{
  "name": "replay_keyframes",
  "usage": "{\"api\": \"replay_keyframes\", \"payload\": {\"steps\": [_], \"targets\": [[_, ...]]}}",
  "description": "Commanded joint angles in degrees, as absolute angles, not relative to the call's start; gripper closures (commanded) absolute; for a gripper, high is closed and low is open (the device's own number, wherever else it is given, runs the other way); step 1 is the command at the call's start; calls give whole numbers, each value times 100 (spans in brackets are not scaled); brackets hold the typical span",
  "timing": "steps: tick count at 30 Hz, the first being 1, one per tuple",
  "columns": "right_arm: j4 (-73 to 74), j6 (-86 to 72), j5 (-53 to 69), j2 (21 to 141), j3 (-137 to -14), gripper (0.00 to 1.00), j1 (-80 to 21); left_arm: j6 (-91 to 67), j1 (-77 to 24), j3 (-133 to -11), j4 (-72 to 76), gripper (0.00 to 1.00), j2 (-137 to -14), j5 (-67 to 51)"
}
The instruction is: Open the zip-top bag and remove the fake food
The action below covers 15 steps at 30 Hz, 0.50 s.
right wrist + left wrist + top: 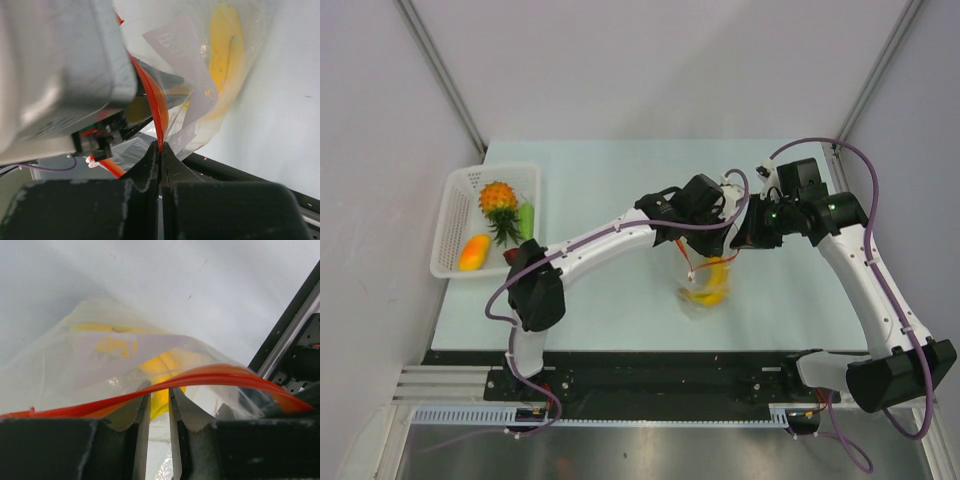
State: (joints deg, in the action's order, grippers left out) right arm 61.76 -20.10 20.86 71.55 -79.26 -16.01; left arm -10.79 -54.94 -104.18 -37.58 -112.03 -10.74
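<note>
The clear zip-top bag (703,285) hangs above the table between my two grippers, its orange-red zip strip (225,375) pulled apart. Yellow bananas (713,280) lie inside it. My left gripper (159,388) reaches into the bag mouth, its narrowly parted fingers in front of a yellow banana (160,365). In the top view the left gripper (698,240) is just left of the right gripper (735,250). My right gripper (160,146) is shut on the zip strip (152,100), holding one side of the bag up. A banana (222,45) shows through the film.
A white perforated basket (455,195) stands at the table's left edge. It holds the orange pineapple (498,198), a green piece (526,218) and an orange piece (473,252). The left arm's housing (55,75) is close against the right wrist camera.
</note>
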Motion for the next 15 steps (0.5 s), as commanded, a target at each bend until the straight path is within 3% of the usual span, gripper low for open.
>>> {"api": "replay_keyframes", "payload": {"steps": [1,7,15], "targets": [[5994,-2092,2153,6961,-8016,100,-1626,-1213,-5493,-10136,-3666,76,-11188,-923],[5942,-2101,2118,6952,-7945,100,-1626,-809,-5581,-9187,-3349,71,-10961,-1116],[5880,-2127,2153,6917,-7682,100,-1617,-922,-5634,-8394,-2488,52,-10828,-1379]]}}
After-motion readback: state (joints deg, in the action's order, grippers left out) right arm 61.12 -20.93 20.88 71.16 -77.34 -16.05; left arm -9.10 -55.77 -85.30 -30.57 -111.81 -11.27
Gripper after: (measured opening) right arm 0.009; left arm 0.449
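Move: The bananas lie low in the zip-top bag, some 14 cm below the left hand, about 6 cm back towards the bases and roughly level with it sideways, perhaps 1 cm left. The bag's white slider sits about 7 cm to that hand's left, 5 cm back and 3 cm lower. The right gripper's tips are some 4 cm to the left hand's right, level fore and aft, about 6 cm higher. From the right hand, the bananas lie about 7 cm left, 5 cm back and 20 cm down. Down towards the bananas, through the bag's orange-rimmed mouth, goes the left hand: about 10 cm down, easing back and to its left by some 3 to 4 cm each. It tips roughly 10 degrees so its fingers point more steeply down, and they spread wider on the way. The right hand stays put, still pinching the rim. ##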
